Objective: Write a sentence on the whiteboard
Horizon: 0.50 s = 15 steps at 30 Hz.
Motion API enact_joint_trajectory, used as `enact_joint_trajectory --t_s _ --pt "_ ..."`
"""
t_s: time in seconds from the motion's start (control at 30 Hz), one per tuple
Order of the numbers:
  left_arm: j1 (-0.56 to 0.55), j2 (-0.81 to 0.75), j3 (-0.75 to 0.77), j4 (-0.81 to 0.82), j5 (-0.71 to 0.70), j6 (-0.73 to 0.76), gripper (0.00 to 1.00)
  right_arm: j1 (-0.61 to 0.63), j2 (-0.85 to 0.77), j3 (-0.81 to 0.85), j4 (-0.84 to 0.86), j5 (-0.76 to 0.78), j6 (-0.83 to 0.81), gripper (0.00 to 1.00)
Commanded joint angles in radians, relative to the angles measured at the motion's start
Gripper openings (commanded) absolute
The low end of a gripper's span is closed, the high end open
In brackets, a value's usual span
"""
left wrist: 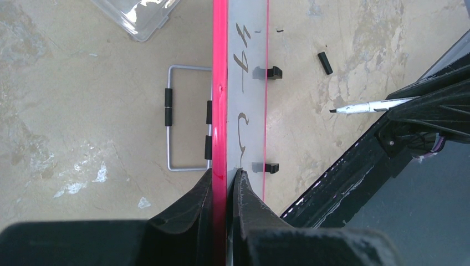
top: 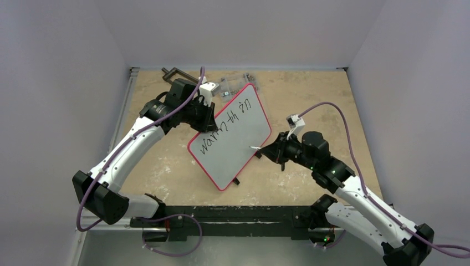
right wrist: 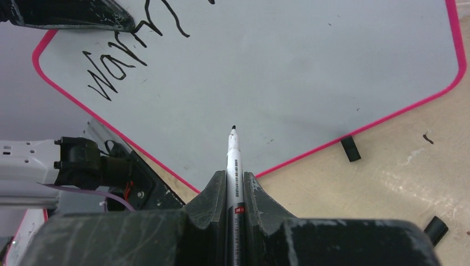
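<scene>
The whiteboard (top: 235, 141), white with a thin red rim, stands tilted at mid-table. One line of black letters (top: 221, 130) reading about "warmth in" runs along its upper left side. My left gripper (top: 206, 119) is shut on the board's rim. In the left wrist view the rim (left wrist: 220, 83) shows edge-on between the jaws of that gripper (left wrist: 224, 173). My right gripper (top: 267, 149) is shut on a white marker (right wrist: 233, 158). The marker's black tip points at the blank lower part of the board (right wrist: 288, 72). In the left wrist view the marker (left wrist: 366, 106) hangs a short way off the board's face.
A clear plastic box of small parts (top: 235, 84) lies at the back, behind the board. A dark metal handle (top: 174, 72) lies at the back left. A wire loop (left wrist: 177, 122) sits behind the board. A black cap (right wrist: 436, 228) lies on the table. Walls close in on both sides.
</scene>
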<state>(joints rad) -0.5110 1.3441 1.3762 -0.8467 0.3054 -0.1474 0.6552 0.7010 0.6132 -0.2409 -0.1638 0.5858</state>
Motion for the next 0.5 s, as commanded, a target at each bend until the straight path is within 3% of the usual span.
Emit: enact_joint_trajectory --t_s 0.0,0.47 --pt "0.017 0.007 -0.012 -0.051 -0.224 0.122 0.00 0.018 0.077 0.093 0.102 -0.082 -0.058 0.00" --pt "0.017 0.017 -0.015 -0.056 -0.270 0.127 0.00 0.213 0.234 0.165 0.205 -0.120 -0.248 0.00"
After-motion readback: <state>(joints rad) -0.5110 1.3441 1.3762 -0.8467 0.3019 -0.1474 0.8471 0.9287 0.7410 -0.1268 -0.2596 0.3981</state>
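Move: About 16 cm to the right hand's left, 4 cm back and a little below lies the blank strip of whiteboard under the word "Warm", towards which the marker is being taken. "Warm" itself is some 18 cm left and 3 cm ahead of that hand; the near-side black clip under the board's lower edge, level with it sideways, lies 3 cm back and 13 cm down. From the left hand, the blank strip lies roughly 11 cm back, 2 cm right and 6 cm lower. Sweeping the held marker left across the board's lower part, the right hand travels about 7 cm, drawing back a couple of centimetres late on and rising slightly, towards the empty space beneath "Warm". The wrist swings some 20 degrees counter-clockwise and the fingers tip up a little, keeping their hold. The left fingers stay still, pinching the board's upper edge. ##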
